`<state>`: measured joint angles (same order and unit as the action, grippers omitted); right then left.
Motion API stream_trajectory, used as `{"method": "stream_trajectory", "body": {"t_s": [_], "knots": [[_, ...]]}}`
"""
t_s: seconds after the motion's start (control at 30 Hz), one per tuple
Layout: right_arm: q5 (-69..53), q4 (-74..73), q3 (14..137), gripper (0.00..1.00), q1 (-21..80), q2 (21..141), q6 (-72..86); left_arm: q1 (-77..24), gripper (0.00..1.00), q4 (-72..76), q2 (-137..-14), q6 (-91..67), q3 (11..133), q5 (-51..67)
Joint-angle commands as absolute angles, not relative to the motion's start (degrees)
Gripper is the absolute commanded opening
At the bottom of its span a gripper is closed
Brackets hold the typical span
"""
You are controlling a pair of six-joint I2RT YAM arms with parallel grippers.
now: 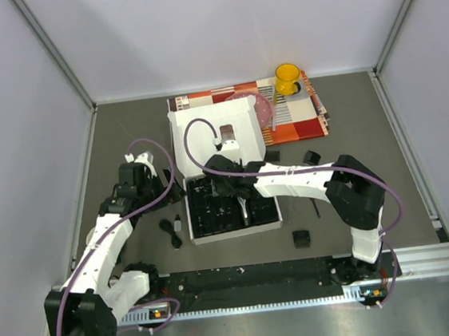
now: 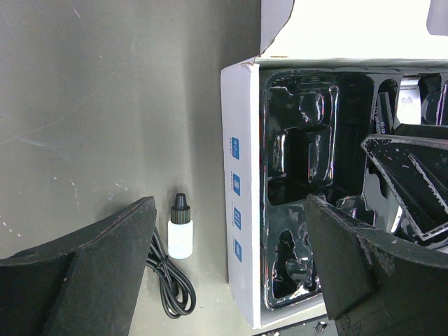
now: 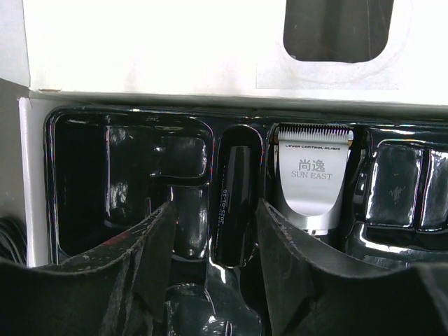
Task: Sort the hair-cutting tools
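The black-and-silver clipper (image 3: 311, 175) lies in the black moulded tray (image 3: 126, 175) of the white box (image 1: 235, 233). Beside it a slim black piece (image 3: 232, 203) rests in a narrow slot. My right gripper (image 3: 215, 206) hangs low over that slot, open, with its fingers either side of the piece and a gap on each side. My left gripper (image 2: 231, 203) hovers wide open over the box's left wall, holding nothing. A coiled black cord (image 2: 171, 280) lies on the table left of the box. Black guard combs (image 1: 302, 238) (image 1: 312, 157) and a thin stick (image 1: 315, 206) lie to the right.
A small white bottle with a black cap (image 2: 180, 227) stands next to the cord. The box lid (image 1: 221, 132) stands raised behind the tray. A yellow cup (image 1: 287, 78) sits on a patterned mat (image 1: 300, 120) at the back.
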<state>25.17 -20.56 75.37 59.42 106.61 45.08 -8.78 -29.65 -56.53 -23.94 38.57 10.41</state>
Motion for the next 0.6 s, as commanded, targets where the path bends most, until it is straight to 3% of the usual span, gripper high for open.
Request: {"method": "stream_trajectory", "body": {"t_s": [0.0, 0.13, 0.27, 0.57], "knots": [[25.31, -20.83, 75.76, 0.50, 60.03, 106.09, 44.65, -8.88, 0.92, -28.39, -56.69, -23.73, 40.87, 10.28], [26.19, -20.92, 75.59, 0.46, 59.94, 104.59, 44.39, -8.96, 0.92, -28.39, -56.78, -23.64, 40.87, 10.20], [27.60, -21.53, 74.97, 0.28, 59.94, 101.96, 43.68, -8.96, 0.92, -28.39, -56.78, -23.64, 40.78, 10.11], [25.49, -21.71, 74.44, 0.19, 59.94, 103.88, 41.84, -8.96, 0.92, -28.39, -56.87, -23.55, 40.87, 10.20]]}}
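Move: The black stick that the right hand has just released lies in its narrow slot in the box, its middle about 2 cm ahead of that hand, 1 cm to its right and some 2 cm below. The clipper lies in the next slot, about 5 cm to the right of the stick and 4 cm nearer the robot; the empty wide well is some 5 cm left of the hand and 3 cm ahead. From the left hand the stick is about 16 cm right, 3 cm ahead and 5 cm lower. The right hand stays over the near half of the black stick while its fingers, about half open on either side, draw together to roughly a quarter open, without clamping down on the stick. As they close, the hand eases about 1 cm to the right, from the empty wide well towards the clipper, and lifts barely half a centimetre, so the narrowed fingertips end up centred above the stick with the wrist held almost unturned. ##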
